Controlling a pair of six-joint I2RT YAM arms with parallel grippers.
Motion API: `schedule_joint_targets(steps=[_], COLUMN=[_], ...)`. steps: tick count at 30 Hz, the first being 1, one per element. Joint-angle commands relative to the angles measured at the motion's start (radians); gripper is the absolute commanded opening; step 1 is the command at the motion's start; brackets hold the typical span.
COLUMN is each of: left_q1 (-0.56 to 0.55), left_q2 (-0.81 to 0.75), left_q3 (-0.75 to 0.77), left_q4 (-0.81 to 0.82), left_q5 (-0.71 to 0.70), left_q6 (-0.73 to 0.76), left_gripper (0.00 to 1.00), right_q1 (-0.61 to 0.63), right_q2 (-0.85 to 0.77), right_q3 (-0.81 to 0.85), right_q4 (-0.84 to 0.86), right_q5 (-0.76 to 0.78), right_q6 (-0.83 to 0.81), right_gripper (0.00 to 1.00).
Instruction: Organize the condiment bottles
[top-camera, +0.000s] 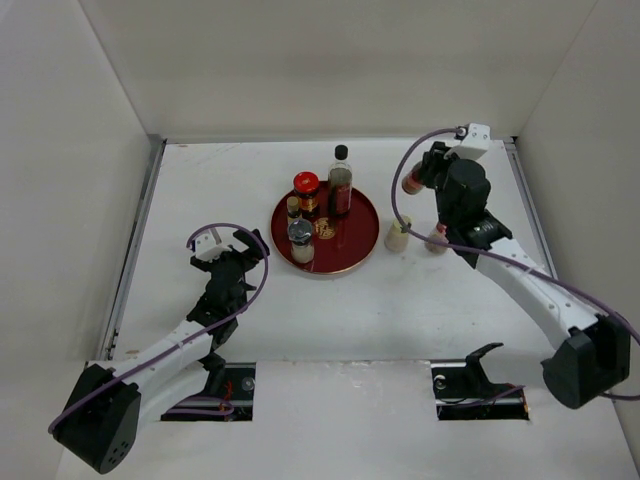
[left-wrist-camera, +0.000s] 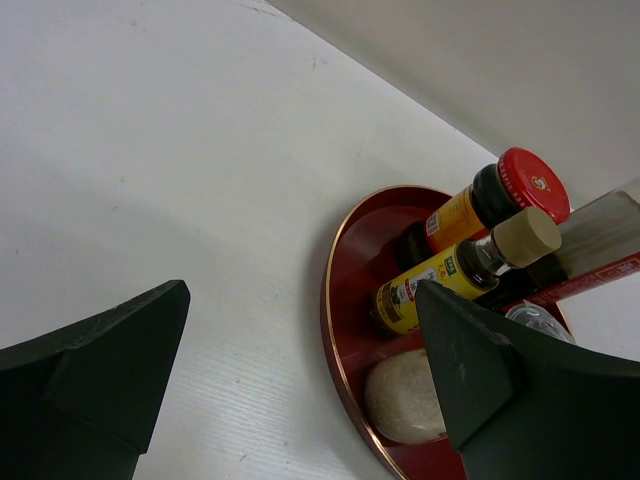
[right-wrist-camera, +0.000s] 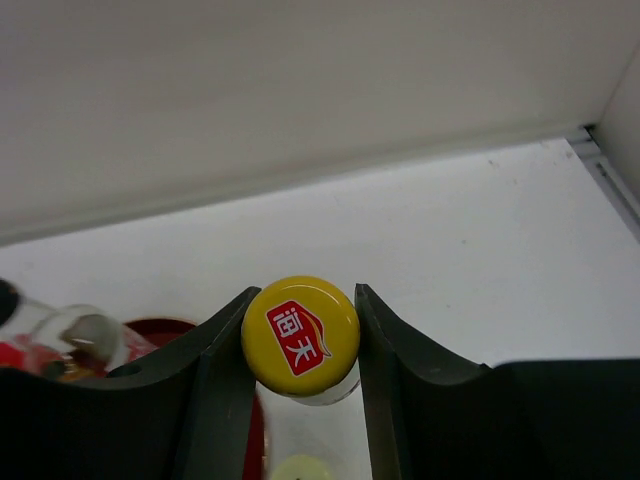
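Note:
My right gripper (right-wrist-camera: 304, 322) is shut on the yellow-capped sauce bottle (right-wrist-camera: 300, 338); its fingers press both sides of the cap. From above, that bottle (top-camera: 410, 182) is held in the gripper (top-camera: 420, 177) back right of the dark red tray (top-camera: 362, 245). On the tray stand a tall black-capped clear bottle (top-camera: 340, 180), a red-lidded bottle (top-camera: 306, 190), a slim yellow bottle (top-camera: 293, 207) and a grey-lidded jar (top-camera: 300, 241). A cream-capped shaker (top-camera: 397, 236) and a pink-capped shaker (top-camera: 436, 239) stand on the table right of the tray. My left gripper (top-camera: 226, 262) is open and holds nothing, left of the tray.
White walls close in the table at the back and on both sides. In the left wrist view the tray rim (left-wrist-camera: 333, 330) lies just ahead of the open fingers (left-wrist-camera: 480, 370). The red-lidded bottle (left-wrist-camera: 500, 195) and yellow bottle (left-wrist-camera: 450, 280) stand beyond it.

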Motion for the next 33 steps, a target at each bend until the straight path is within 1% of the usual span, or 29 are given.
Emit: schedule_joint_targets(steps=[1,4,7,10,13,18,23,33], left_q1=[0.004,-0.002,0.007,-0.002,0.002,-0.001,0.006,0.001], left_q2=[-0.003,-0.009,0.0,0.0,-0.007,-0.018,-0.017,-0.011], left_q3=[0.002,0.004,0.002,0.005,0.001,0.001,-0.002,0.001], left_q4=[0.058,0.058,0.059,0.059,0.061,0.061,0.062,0.064], left_q5=[0.008,0.008,0.008,0.014,0.013,0.022,0.023,0.026], left_q6=[-0.011,-0.011,-0.012,-0.012,-0.012,-0.012,-0.012,-0.012], left_gripper=[1.0,1.0,1.0,1.0,1.0,1.0,1.0,1.0], right_q1=[0.084,0.167,0.259,0.332,0.37,0.399,0.408,0.413], right_q2=[-0.085,-0.103,-0.083,-0.028,0.058,0.197,0.317,0.418], right_q3=[0.03,0.014,0.022,0.03,0.059,0.102,0.146,0.179], right_q4=[0.168,0.168,0.165,0.186,0.209,0.286,0.307,0.35], right_q5=[0.001,-0.023,-0.035,-0.046,-0.063,-0.077,-0.069,-0.045], right_q6=[-0.013,0.002,0.008,0.011,0.015,0.008,-0.001,-0.038], right_gripper=[0.37,0.37,0.37,0.37,0.37,0.37,0.37,0.38])
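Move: The right hand already holds the yellow-capped bottle aloft; the free spot mid-tray lies about 23 cm to its left, 2 cm back and 24 cm below. From the hand, the tall bottle stands 20 cm left and 5 cm ahead, the red-lidded jar 28 left and 4 ahead, the clear-lidded shaker 30 left and 8 back. From the left hand, that spot is roughly 25 cm right and 9 cm ahead. The right hand swings the gripped bottle about 23 cm left, then down some 11 cm towards the tray's middle. ##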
